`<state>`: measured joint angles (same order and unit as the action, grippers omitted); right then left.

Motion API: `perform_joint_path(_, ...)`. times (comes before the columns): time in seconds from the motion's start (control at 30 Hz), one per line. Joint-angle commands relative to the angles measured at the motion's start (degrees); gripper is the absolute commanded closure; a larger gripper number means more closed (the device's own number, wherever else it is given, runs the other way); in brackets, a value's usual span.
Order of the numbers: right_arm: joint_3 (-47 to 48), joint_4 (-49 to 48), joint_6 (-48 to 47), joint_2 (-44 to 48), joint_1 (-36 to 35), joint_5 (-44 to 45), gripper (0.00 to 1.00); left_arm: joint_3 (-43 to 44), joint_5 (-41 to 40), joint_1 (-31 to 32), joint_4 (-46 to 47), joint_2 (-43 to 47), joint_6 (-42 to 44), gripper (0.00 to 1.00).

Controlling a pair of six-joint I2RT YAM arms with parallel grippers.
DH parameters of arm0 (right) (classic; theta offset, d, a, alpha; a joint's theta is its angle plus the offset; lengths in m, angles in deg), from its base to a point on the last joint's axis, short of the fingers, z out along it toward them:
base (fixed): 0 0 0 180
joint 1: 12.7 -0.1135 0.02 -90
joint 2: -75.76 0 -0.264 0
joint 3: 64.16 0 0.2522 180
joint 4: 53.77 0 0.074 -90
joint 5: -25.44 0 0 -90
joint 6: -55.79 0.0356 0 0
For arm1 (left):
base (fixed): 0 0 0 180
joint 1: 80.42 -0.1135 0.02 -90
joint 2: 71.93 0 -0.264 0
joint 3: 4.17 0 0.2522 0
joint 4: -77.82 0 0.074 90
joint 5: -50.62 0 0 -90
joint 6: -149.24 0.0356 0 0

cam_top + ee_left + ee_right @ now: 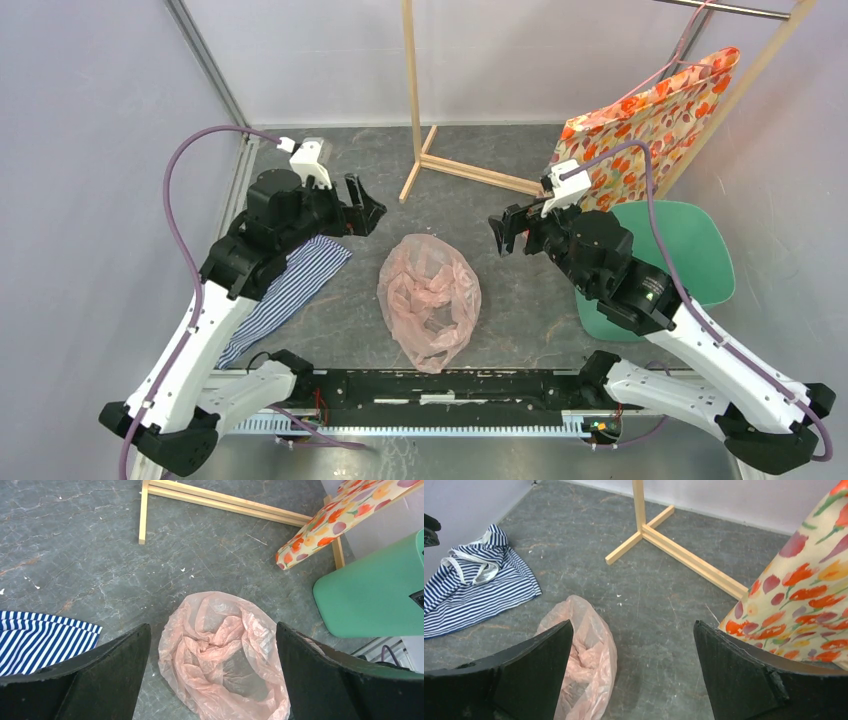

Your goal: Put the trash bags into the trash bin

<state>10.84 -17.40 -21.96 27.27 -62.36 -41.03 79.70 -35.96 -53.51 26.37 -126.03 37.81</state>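
The pale-pink, crinkly trash bag (430,300) lies crumpled on the grey table between the two arms. The left wrist view shows it below and between that gripper's fingers (225,655). In the right wrist view it sits at the lower left (586,655). The mint-green trash bin (690,255) is at the right, partly hidden behind my right arm, and its side shows in the left wrist view (375,595). My left gripper (365,212) (212,627) hangs open, up and to the left of the bag. My right gripper (508,232) (633,624) hangs open, up and to the right of it. Neither touches anything.
A blue-white striped cloth (295,280) lies under my left arm. An orange floral bag (650,120) hangs at the back right, beside the bin. A wooden rack's foot (440,165) stands on the table at the back centre. Grey walls close in the left and back.
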Motion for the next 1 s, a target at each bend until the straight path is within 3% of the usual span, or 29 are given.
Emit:
perform_joint_path(0.0, 0.06, 3.56, 2.9, 1.15, -0.93, 2.2, 0.02, 0.76, -2.7, 1.63, -0.49, -1.03, -1.01, 0.0)
perform_joint_path(0.27, 0.64, 10.03, 5.74, 1.75, -1.87, 1.94, 0.02, -1.02, -2.93, 3.53, -0.93, -1.53, -2.56, 0.0)
perform_joint_path(0.57, -2.36, 14.89, 8.77, -1.06, -2.25, -2.65, 0.02, -10.73, -3.12, 4.23, 0.76, 1.08, -6.24, 0.0)
perform_joint_path(0.97, -15.53, 7.53, 16.82, -5.62, -6.2, -6.11, 0.06, -24.9, 0.61, 4.46, 8.24, -1.16, -10.9, 0.03)
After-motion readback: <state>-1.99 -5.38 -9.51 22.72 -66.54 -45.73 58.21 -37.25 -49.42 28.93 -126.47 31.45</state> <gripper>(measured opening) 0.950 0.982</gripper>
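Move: About 11 cm to the right of the left hand, 5 cm back and some 31 cm below lies the crumpled pink trash bag; the striped cloth spreads roughly 22 cm to that hand's left, about level with it fore and aft. From the right hand the bag is around 13 cm left, 4 cm back and 33 cm down, while the green bin stands about 30 cm to its right and 7 cm back, its middle some 22 cm lower. Sinking together over the two sides of the pink bag, both open hands come down about 15 cm, slowly at first and then faster. The right also draws back some 4 cm, its fingers tipping down about 25 degrees and its left side rolling slightly lower; the left tips down about 20 degrees. Neither gripper touches the bag yet. ##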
